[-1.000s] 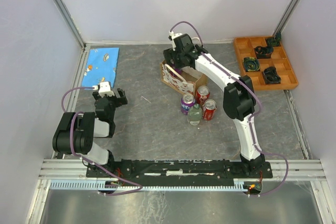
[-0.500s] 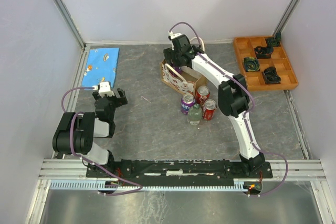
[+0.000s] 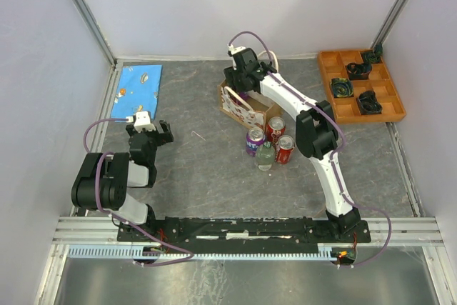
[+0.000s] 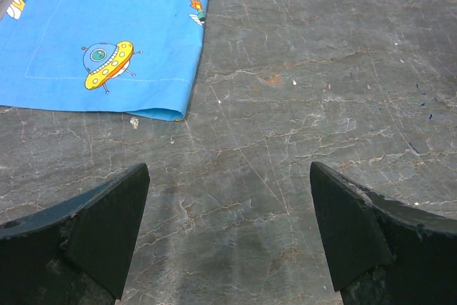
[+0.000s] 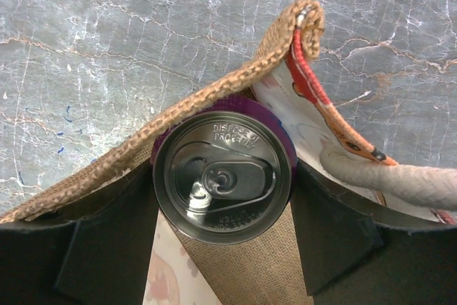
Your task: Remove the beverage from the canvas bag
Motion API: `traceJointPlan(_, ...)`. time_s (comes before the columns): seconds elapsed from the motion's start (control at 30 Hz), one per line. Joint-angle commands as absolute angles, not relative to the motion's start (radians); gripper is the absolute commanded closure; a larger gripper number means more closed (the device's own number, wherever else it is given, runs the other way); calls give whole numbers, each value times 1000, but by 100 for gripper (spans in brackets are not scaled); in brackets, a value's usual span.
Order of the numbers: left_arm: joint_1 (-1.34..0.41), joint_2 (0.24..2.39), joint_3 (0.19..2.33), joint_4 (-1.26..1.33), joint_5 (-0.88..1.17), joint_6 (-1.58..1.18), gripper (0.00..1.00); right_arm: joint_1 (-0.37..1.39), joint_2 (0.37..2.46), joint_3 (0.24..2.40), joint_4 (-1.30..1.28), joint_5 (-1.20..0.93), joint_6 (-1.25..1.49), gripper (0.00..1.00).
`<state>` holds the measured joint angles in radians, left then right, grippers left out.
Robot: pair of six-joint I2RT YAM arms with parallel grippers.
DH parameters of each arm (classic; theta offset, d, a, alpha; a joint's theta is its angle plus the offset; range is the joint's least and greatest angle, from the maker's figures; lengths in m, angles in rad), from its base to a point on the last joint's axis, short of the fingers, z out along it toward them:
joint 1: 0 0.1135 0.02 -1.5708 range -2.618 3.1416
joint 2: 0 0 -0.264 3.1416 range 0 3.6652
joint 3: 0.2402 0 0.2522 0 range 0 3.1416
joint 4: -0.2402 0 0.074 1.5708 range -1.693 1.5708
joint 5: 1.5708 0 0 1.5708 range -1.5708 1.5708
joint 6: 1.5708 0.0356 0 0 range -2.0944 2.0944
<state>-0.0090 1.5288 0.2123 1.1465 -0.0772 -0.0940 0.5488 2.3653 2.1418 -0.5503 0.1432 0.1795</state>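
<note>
The canvas bag (image 3: 248, 109) stands at the table's middle back, tan with cream handles. My right gripper (image 3: 243, 82) reaches down into its far end. In the right wrist view the beverage (image 5: 223, 176), a purple can with a silver top, stands inside the bag against the burlap rim (image 5: 214, 98). My right gripper (image 5: 223, 180) is shut on it, with one black finger (image 5: 107, 248) against each side. A cream handle (image 5: 385, 175) lies just to the right. My left gripper (image 3: 150, 128) (image 4: 228, 173) rests open over bare table at the left, holding nothing.
In front of the bag stand a purple can (image 3: 255, 141), two red cans (image 3: 275, 128) (image 3: 285, 149) and a clear bottle (image 3: 265, 156). An orange compartment tray (image 3: 335, 58) sits back right. A blue printed cloth (image 3: 139, 85) (image 4: 107, 33) lies back left.
My right arm shifted slightly left and settled into the bag, and its jaws closed in onto the can. The left arm has not moved.
</note>
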Motion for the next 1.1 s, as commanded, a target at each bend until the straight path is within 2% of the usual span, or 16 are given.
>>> traceJointPlan(0.0, -15, 1520, 235, 1179, -95, -25, 1, 544, 2313, 2233, -533, 176, 130, 100)
traceJointPlan(0.17, -14, 1519, 235, 1180, -96, -25, 1, 537, 2238, 2286, -558, 150, 103, 100)
traceJointPlan(0.37, -15, 1520, 234, 1179, -95, -25, 1, 534, 2120, 2247, -527, 98, 97, 100)
traceJointPlan(0.57, -15, 1520, 235, 1179, -96, -25, 1, 537, 1897, 2017, -385, 75, 90, 100)
traceJointPlan(0.8, -14, 1520, 235, 1180, -96, -25, 1, 588, 1650, 1802, -336, 43, 27, 100)
traceJointPlan(1.07, -15, 1520, 235, 1179, -95, -25, 1, 737, 1510, 1702, -381, 9, -36, 100)
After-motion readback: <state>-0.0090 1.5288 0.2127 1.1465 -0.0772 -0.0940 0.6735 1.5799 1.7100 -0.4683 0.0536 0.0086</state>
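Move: The right hand already grips the last purple can inside the canvas bag. The standing purple can on the open table is about 17 cm back and 4 cm right, some 4 cm lower; the glass bottle is 22 cm back and 8 cm right, the nearer-to-bag red can 13 cm back and 11 cm right. From the left hand, that standing purple can lies roughly 33 cm right and 6 cm back. The right hand lifts the held purple can about 25 cm out of the bag, drawing back some 15 cm. ##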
